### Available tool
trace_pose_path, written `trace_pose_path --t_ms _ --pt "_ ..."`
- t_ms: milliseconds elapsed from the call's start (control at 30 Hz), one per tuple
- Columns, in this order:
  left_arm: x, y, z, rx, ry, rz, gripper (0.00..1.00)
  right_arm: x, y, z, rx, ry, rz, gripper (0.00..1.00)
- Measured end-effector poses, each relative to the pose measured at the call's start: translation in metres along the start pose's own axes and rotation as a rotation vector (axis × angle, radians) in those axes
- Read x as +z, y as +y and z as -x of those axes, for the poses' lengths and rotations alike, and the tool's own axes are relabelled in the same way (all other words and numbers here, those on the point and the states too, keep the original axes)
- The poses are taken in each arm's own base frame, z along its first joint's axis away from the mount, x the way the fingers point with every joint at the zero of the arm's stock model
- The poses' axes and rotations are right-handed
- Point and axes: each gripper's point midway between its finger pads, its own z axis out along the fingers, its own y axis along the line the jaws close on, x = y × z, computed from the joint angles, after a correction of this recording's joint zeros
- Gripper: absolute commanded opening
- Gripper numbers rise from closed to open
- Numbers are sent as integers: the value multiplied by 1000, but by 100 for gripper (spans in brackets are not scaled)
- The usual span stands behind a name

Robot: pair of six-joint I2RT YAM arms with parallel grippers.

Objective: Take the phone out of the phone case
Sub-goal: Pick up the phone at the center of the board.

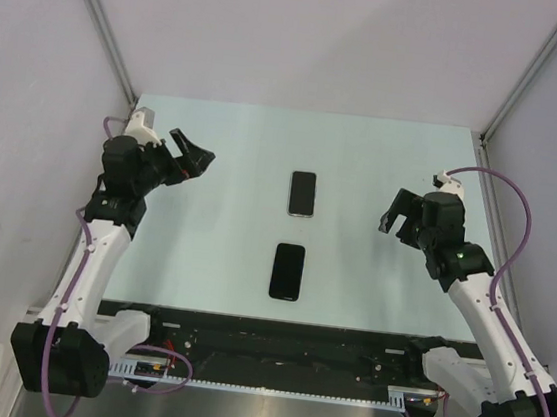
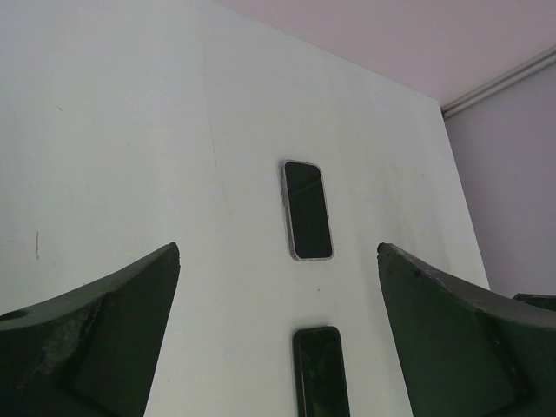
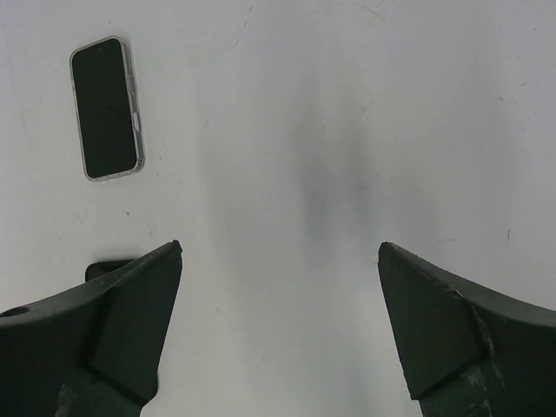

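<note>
Two flat dark slabs lie in the middle of the pale table. The far one is a phone-shaped slab with a clear or silvery rim (image 1: 302, 193), also in the left wrist view (image 2: 308, 210) and the right wrist view (image 3: 106, 108). The near one is an all-black glossy slab (image 1: 287, 271), seen in part in the left wrist view (image 2: 321, 373); its corner (image 3: 109, 265) peeks past my right finger. I cannot tell which is the phone and which the case. My left gripper (image 1: 192, 158) (image 2: 278, 252) is open and empty, left of them. My right gripper (image 1: 390, 219) (image 3: 280, 248) is open and empty, to their right.
Grey walls with metal corner posts (image 1: 106, 43) close the table on the left, back and right. A black rail (image 1: 283, 345) with the arm bases runs along the near edge. A purple cable (image 1: 519, 221) loops off the right arm.
</note>
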Motion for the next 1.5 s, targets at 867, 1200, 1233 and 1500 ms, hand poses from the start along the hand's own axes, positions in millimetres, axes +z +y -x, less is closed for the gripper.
trace_pose_path --t_ms 867,1200,1233,1500 --pt "72 44 -105 88 499 248 100 14 100 -65 -90 142 208 100" --pt "60 53 -104 15 504 330 100 93 158 -65 -133 216 114 100" --pt "58 50 -100 10 487 326 100 100 163 -62 -135 212 105 100" --pt "46 35 -90 -20 432 280 100 175 203 -60 -174 232 33 100"
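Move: The phone at the centre of the board lies about 16 cm ahead of the open, empty right hand, some 22 cm to its left and roughly 14 cm below. A second black slab, like another phone, lies about 20 cm nearer the bases than that phone and 1 or 2 cm farther left. From the left hand, the centre phone is about 10 cm ahead, 21 cm to the right and 22 cm below. After barely moving at first, the right hand swings left, then carries on forward-left while sinking towards the centre phone, in all some 22 cm left, 13 cm forward and 9 cm down, with the fingers tipping a little further down, turning slightly counter-clockwise and staying wide open. Meanwhile the left hand, also open and touching nothing, sinks about 14 cm off to the phone's left and comes back up some 4 cm, drifting slightly right as its fingers tip down nearly 30 degrees. ##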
